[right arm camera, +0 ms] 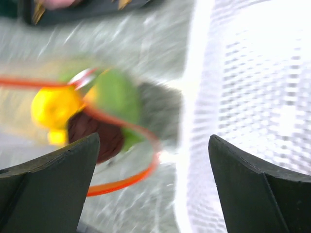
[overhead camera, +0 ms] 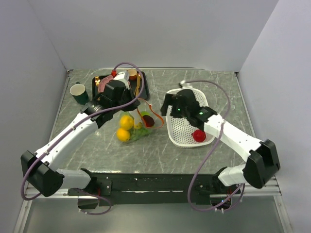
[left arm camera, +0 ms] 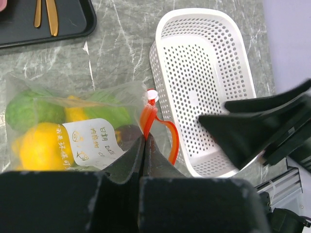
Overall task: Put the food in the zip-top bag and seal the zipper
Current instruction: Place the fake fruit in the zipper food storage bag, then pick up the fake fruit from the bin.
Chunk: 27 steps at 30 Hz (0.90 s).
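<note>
The clear zip-top bag point(overhead camera: 132, 128) lies at mid-table with its mouth facing right. Inside it show yellow lemons point(left arm camera: 41, 145), green pieces point(left arm camera: 29, 109) and a dark purple piece point(right arm camera: 97, 133). The orange-red zipper point(left arm camera: 148, 116) gapes open in a loop point(right arm camera: 121, 182). My left gripper point(overhead camera: 138, 108) is shut on the zipper strip at the mouth's far corner point(left arm camera: 144, 138). One red piece of food point(overhead camera: 198, 135) lies in the white perforated basket point(overhead camera: 187, 143). My right gripper point(overhead camera: 167, 109) hangs open between the bag mouth and the basket's left rim, holding nothing point(right arm camera: 154, 137).
A black tray point(overhead camera: 104, 77) at the back left carries gold cutlery point(left arm camera: 51, 17), a pink plate and a small cup. A dark green cup point(overhead camera: 79, 93) stands left of it. The basket point(left arm camera: 204, 73) lies right beside the bag mouth. Walls enclose three sides.
</note>
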Available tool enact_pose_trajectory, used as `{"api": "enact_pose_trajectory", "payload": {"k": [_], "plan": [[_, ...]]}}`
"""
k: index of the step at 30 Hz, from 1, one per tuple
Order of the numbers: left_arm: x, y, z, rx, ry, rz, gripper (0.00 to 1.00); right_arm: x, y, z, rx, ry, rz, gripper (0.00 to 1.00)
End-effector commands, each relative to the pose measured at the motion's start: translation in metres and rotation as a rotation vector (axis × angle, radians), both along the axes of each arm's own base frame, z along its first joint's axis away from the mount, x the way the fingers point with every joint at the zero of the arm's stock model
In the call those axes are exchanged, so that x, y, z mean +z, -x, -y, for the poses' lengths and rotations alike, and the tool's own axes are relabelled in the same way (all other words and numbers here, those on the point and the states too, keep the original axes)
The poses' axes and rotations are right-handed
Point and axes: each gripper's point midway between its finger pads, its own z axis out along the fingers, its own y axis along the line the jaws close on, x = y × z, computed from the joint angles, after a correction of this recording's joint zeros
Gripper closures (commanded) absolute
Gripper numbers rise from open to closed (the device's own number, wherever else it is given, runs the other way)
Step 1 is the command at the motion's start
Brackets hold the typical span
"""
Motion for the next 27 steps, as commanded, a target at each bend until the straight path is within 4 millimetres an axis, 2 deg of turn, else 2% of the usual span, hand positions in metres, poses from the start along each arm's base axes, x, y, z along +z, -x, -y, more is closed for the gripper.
{"api": "enact_pose_trajectory", "payload": {"k": [1,2,5,6,10,14,18,19,23,27], "plan": [[0.023,0.0,-0.001,0.007,0.05,0.062,0.99,-0.012,-0.002,0.067,-0.258,0.075,-0.024,0.0],[0.027,0.0,-0.002,0.009,0.058,0.079,0.99,-0.024,0.004,0.093,-0.351,0.14,-0.078,0.0],[0.03,0.0,-0.001,-0.007,0.045,0.087,0.99,-0.043,0.018,0.129,-0.521,0.23,-0.158,0.0],[0.033,-0.001,0.001,-0.017,0.043,0.091,0.99,-0.047,0.022,0.131,-0.53,0.233,-0.167,0.0],[0.019,-0.003,0.003,-0.022,0.017,0.047,0.99,-0.059,0.036,0.135,-0.567,0.193,-0.19,0.0],[0.02,-0.002,0.005,-0.019,0.039,0.05,0.99,-0.064,0.047,0.151,-0.629,0.231,-0.207,0.0],[0.025,-0.004,0.003,-0.011,0.041,0.065,0.99,-0.072,0.051,0.159,-0.65,0.234,-0.223,0.0],[0.022,-0.004,0.002,-0.009,0.032,0.056,0.99,-0.074,0.053,0.156,-0.627,0.222,-0.234,0.0],[0.021,-0.005,0.003,-0.012,0.024,0.054,0.99,-0.087,0.06,0.166,-0.634,0.245,-0.256,0.0],[0.018,-0.003,0.003,-0.015,0.028,0.053,0.99,-0.099,0.059,0.169,-0.621,0.255,-0.282,0.0]]}}
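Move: The last fake fruit, the red one, sits near the close right corner of the white basket, about 17 cm to the right of the empty, open right hand, 4 cm back and some 14 cm below. The basket's middle is roughly 12 cm right and 5 cm ahead of that hand; the bag's orange-edged mouth hangs about 8 cm to its left and 3 cm ahead. From the left hand, the red fruit lies roughly 29 cm right, 4 cm back and 22 cm below. The right hand swings away from the bag mouth and across the basket towards the red fruit, going about 16 cm to the right, almost level at first and then also sinking some 10 cm and drawing back about 6 cm. On the way its wrist turns some 35 degrees clockwise and tips the fingers more steeply down, and they stay wide open, ending just above the red fruit with one to either side of it in the hand's own view and no touch to be seen. ##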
